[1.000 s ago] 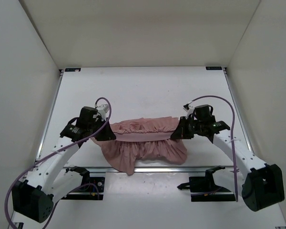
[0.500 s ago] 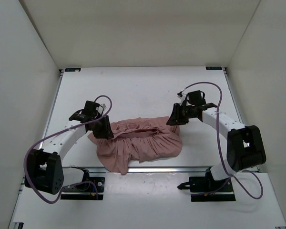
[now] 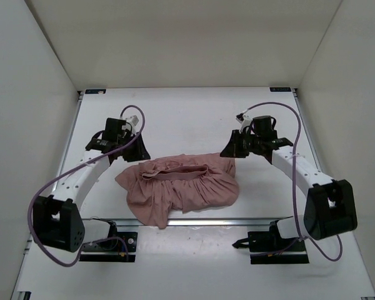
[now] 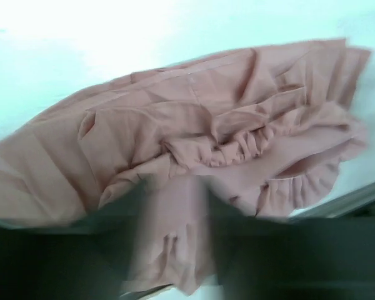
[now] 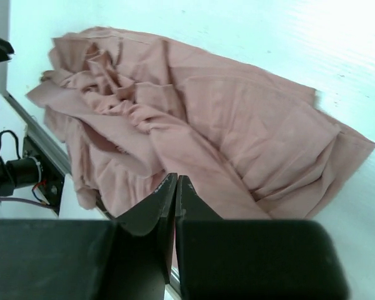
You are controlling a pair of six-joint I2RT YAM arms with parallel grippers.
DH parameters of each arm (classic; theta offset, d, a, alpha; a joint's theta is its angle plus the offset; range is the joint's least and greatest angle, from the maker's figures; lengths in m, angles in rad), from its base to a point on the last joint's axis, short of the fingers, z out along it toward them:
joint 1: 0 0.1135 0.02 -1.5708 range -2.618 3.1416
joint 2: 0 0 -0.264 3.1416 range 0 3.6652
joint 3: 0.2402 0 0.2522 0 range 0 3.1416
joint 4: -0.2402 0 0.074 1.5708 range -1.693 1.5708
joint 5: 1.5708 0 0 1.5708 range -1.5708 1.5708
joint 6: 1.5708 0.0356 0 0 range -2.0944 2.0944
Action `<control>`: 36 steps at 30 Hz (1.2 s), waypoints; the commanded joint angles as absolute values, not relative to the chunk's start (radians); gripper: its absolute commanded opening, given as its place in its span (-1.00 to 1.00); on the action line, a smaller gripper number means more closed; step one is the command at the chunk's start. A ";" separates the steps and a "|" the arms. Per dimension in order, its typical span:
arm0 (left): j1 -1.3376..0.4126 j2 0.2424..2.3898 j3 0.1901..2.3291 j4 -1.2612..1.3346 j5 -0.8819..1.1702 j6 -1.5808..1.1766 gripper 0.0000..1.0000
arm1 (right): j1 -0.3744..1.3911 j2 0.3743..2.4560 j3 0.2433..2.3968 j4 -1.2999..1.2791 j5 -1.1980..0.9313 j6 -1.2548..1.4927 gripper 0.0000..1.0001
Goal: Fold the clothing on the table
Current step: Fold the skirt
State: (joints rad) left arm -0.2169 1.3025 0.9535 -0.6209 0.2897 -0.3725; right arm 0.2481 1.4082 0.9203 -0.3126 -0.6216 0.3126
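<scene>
The dusty-pink clothing (image 3: 182,186) lies in a wrinkled heap near the front of the white table (image 3: 187,115), its gathered band across the top. My left gripper (image 3: 137,154) hovers just behind the heap's left back corner, open and empty. The left wrist view is blurred: the left gripper (image 4: 175,209) shows dark fingers (image 4: 122,212) spread apart, with the clothing (image 4: 206,119) beneath the gap. My right gripper (image 3: 229,150) hangs off the right back corner, apart from the fabric. In the right wrist view the right gripper (image 5: 176,179) is shut on nothing, above the clothing (image 5: 237,125).
White walls enclose the table on three sides. A metal rail (image 3: 250,220) runs along the front edge, just under the heap's hanging lower flap (image 3: 159,219). Both arm bases and their cables sit below that rail. Bare tabletop stretches behind the clothing.
Both grippers have let go of the clothing, which dropped from a stretched span into a heap. Both arms drew back toward the far side. The left jaws opened; the right ones opened, then shut.
</scene>
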 commanded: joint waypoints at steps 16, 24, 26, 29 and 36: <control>-0.298 1.092 0.717 -0.701 0.478 -0.350 -1.00 | 0.472 1.422 0.866 -0.285 -0.689 0.201 -1.00; -0.304 1.187 0.692 -0.574 0.373 -0.351 -1.00 | 0.474 1.666 1.040 -0.241 -0.681 0.163 -1.00; -0.273 1.218 0.699 -0.508 0.353 -0.370 -1.00 | 0.469 1.703 1.072 -0.233 -0.673 0.163 -0.99; -0.258 1.282 0.722 -0.411 0.319 -0.388 -1.00 | 0.445 1.729 1.112 -0.219 -0.663 0.166 -0.99; -0.246 1.474 0.793 -0.290 0.282 -0.407 -1.00 | 0.385 1.788 1.097 -0.173 -0.651 0.204 -1.00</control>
State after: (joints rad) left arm -0.2543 1.4441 0.7410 -0.3836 0.3225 -0.4011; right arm 0.4034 1.7584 1.0931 -0.2188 -0.6693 0.1951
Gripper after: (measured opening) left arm 0.026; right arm 0.001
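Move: The left hand hovers over the bunched skirt, with the waistband's left end about 2 cm back, 2 cm to its right and 9 cm below; the skirt's left corner is 10 cm left and 2 cm back, its near tail some 17 cm back and 3 cm right, both roughly 10 cm down. For the right hand, the waistband's right end is about 7 cm left, level fore and aft, 10 cm down; the skirt's far right corner is 5 cm ahead, 2 cm right, 11 cm down. Both hands make a scooping stroke over the waistband: the left shuts its open fingers as it rises and draws back about 10 cm, then sinks and comes forward again, ending some 8 cm lower with its closed fingertips tucked into the waistband's left end. The right, fingers kept shut, swings back and inward to its left while turning some 15 degrees counter-clockwise, dips, then pushes forward about 9 cm with its tips hooked on the waistband's right end. ##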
